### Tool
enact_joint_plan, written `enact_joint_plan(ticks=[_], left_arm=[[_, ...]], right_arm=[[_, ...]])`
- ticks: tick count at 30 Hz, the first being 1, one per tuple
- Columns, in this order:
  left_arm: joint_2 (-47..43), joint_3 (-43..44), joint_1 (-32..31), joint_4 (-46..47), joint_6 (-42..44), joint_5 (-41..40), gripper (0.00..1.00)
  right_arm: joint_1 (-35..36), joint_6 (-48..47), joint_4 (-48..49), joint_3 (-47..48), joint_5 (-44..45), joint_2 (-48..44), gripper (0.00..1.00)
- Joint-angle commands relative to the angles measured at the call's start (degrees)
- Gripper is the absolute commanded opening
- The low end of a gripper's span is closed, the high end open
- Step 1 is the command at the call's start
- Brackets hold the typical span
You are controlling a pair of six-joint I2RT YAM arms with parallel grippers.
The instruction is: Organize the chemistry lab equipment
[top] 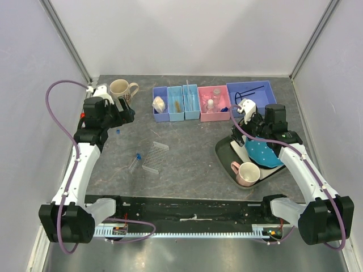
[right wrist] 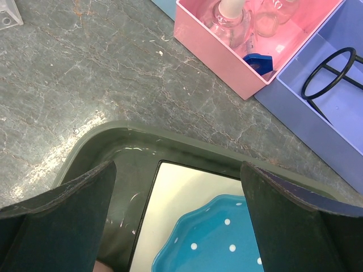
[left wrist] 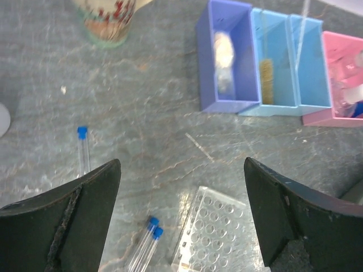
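My left gripper (left wrist: 181, 164) hangs open and empty above the table, near the beige mug (top: 120, 88). Below it lie one blue-capped tube (left wrist: 83, 148), a pair of blue-capped tubes (left wrist: 148, 241) and the clear rack (left wrist: 218, 235). A purple bin (left wrist: 224, 62) holds a whitish bag, and a light blue bin (left wrist: 265, 73) holds an amber stick. My right gripper (right wrist: 178, 167) is open and empty over the tray's corner (right wrist: 113, 139). White-capped clear bottles (right wrist: 227, 17) stand in the pink bin (right wrist: 212, 54). The black wire ring (right wrist: 329, 71) lies in the large blue bin.
The dark tray (top: 227, 156) at the right carries a blue dotted plate (top: 264, 152) and a pink mug (top: 247, 173). A row of bins (top: 191, 101) lines the back of the table. Grey walls close in both sides.
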Motion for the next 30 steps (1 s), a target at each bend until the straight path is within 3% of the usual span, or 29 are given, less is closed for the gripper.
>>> enact_joint_plan(ticks=[1, 8, 13, 18, 25, 30], left_arm=[[-1.3, -3.3, 2.2, -1.0, -2.9, -0.3, 0.95], [5.3, -5.0, 2.2, -2.3, -4.1, -9.5, 0.90], [15.2, -3.5, 2.2, -5.5, -5.2, -13.4, 0.85], [22.7, -0.5, 2.2, -8.9, -3.6, -9.5, 0.67], [25.5, 0.5, 2.2, -11.2, 0.1, -9.2, 0.62], [29.0, 4.4, 2.2, -11.7, 3.6, -17.5, 0.61]], right_arm=[[-0.3, 0.6, 1.5, -0.3, -2.2, 0.1, 0.98], [-0.3, 0.6, 1.4, -0.3, -2.5, 0.3, 0.98], [-0.3, 0.5, 1.3, -0.3, -2.5, 0.3, 0.98], [-0.3, 0.4, 1.3, -0.3, -2.6, 0.2, 0.98], [-0.3, 0.3, 1.2, -0.3, -2.9, 0.0, 0.98], [-0.2, 0.4, 1.1, -0.3, -3.7, 0.4, 0.98]])
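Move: The lone blue-capped tube lies on the table about 7 cm to the left hand's left, 2 cm ahead of it and roughly 23 cm below. The pair of tubes lies some 10 cm back and 2 cm right of this hand; the clear rack is 7 cm back and 11 cm right. The beige mug stands about 17 cm ahead and 8 cm left. From the idle right hand, the lone tube is around 52 cm left and 5 cm ahead. The lone blue-capped tube is what the empty left hand drops towards, sinking some 18 cm and shifting 4–5 cm left and slightly back. On the way the wrist tips nearly 40 degrees so the fingers point steeply down, with a small counter-clockwise turn, and the fingers narrow from wide open to about two-thirds. The descent levels off over the last few tenths, still short of the tube. ##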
